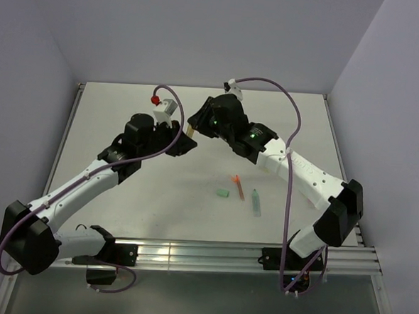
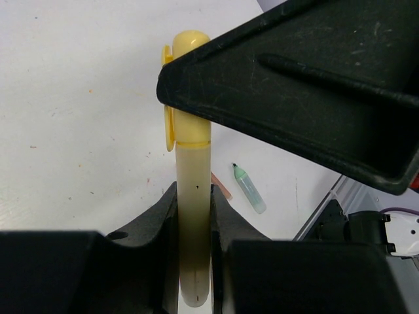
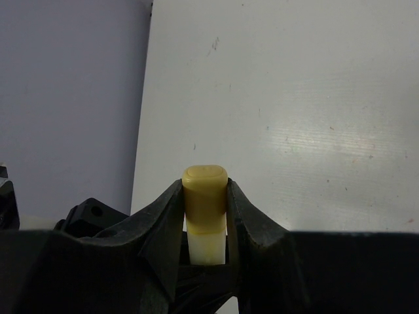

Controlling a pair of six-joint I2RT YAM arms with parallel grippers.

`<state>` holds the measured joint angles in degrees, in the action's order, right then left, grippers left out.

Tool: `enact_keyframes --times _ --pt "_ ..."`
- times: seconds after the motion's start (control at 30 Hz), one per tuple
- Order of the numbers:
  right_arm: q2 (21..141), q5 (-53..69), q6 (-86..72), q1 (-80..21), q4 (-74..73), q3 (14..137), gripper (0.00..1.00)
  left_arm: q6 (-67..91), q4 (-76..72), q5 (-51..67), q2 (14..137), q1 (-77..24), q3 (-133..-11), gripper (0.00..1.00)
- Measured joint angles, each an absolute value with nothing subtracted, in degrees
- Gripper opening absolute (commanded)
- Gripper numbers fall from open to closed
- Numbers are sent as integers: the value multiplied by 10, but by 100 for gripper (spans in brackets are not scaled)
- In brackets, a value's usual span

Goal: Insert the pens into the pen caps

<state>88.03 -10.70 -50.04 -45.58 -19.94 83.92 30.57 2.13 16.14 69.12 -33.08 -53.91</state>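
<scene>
A pale yellow pen (image 2: 194, 222) stands between the fingers of my left gripper (image 2: 194, 196), which is shut on its barrel. A yellow pen cap (image 2: 186, 85) with a side clip sits over the pen's far end. My right gripper (image 3: 205, 190) is shut on that cap (image 3: 205, 193), with the pale pen body (image 3: 208, 245) showing beneath it. Both grippers meet above the back middle of the table, left (image 1: 184, 139) and right (image 1: 196, 124). On the table lie an orange-red pen (image 1: 239, 186), a mint-teal pen (image 1: 256, 202) and a mint green pen cap (image 1: 223, 193).
The white table (image 1: 120, 215) is walled at the back and both sides. A metal rail (image 1: 203, 253) runs along its near edge. Purple cables (image 1: 271, 82) loop over both arms. In the left wrist view the teal pen (image 2: 249, 190) lies below the grippers.
</scene>
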Motion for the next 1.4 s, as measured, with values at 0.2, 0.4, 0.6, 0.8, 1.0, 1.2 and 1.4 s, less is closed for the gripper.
enact_keyframes --times 0.2,0.4,0.6,0.8,1.0,1.2,1.4 --pt "865 -132 -489 -477 -202 836 0 304 3 169 666 -331 -519 0" --pt "845 -185 -479 -510 -201 836 0 291 -6 178 639 -333 -512 0" --pt "837 -224 -468 -542 -201 841 0 279 -24 181 605 -334 -490 0" --pt "808 -249 -456 -563 -198 841 0 272 -46 204 585 -337 -490 0" --pt "778 -260 -442 -585 -192 840 0 272 -67 232 561 -340 -490 0" --pt "774 -285 -438 -600 -187 840 0 272 -60 241 557 -340 -499 0" --pt "774 -305 -438 -610 -184 844 0 270 -48 241 556 -340 -509 0"
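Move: The yellow pen is already in its cap between my hands: my left fingers pinch the body, and the cap in my right fingers sits about 3 cm ahead of my left hand and 5 cm above it. From my right hand the pen's middle is some 2 cm back and 3 cm below. On the table, about 24 cm beneath my left hand, the green cap lies roughly 11 cm right and 2 cm back, and the orange pen about 16 cm right, level with the hand. Keeping the body pinched in my left fingers and the cap in my right, I lift both hands together about 9 cm while drawing them back, the left some 5 cm and the right about 7. Both hands tip their fingers upward by some 15 degrees, and my left also turns slightly clockwise; neither grip opens. ##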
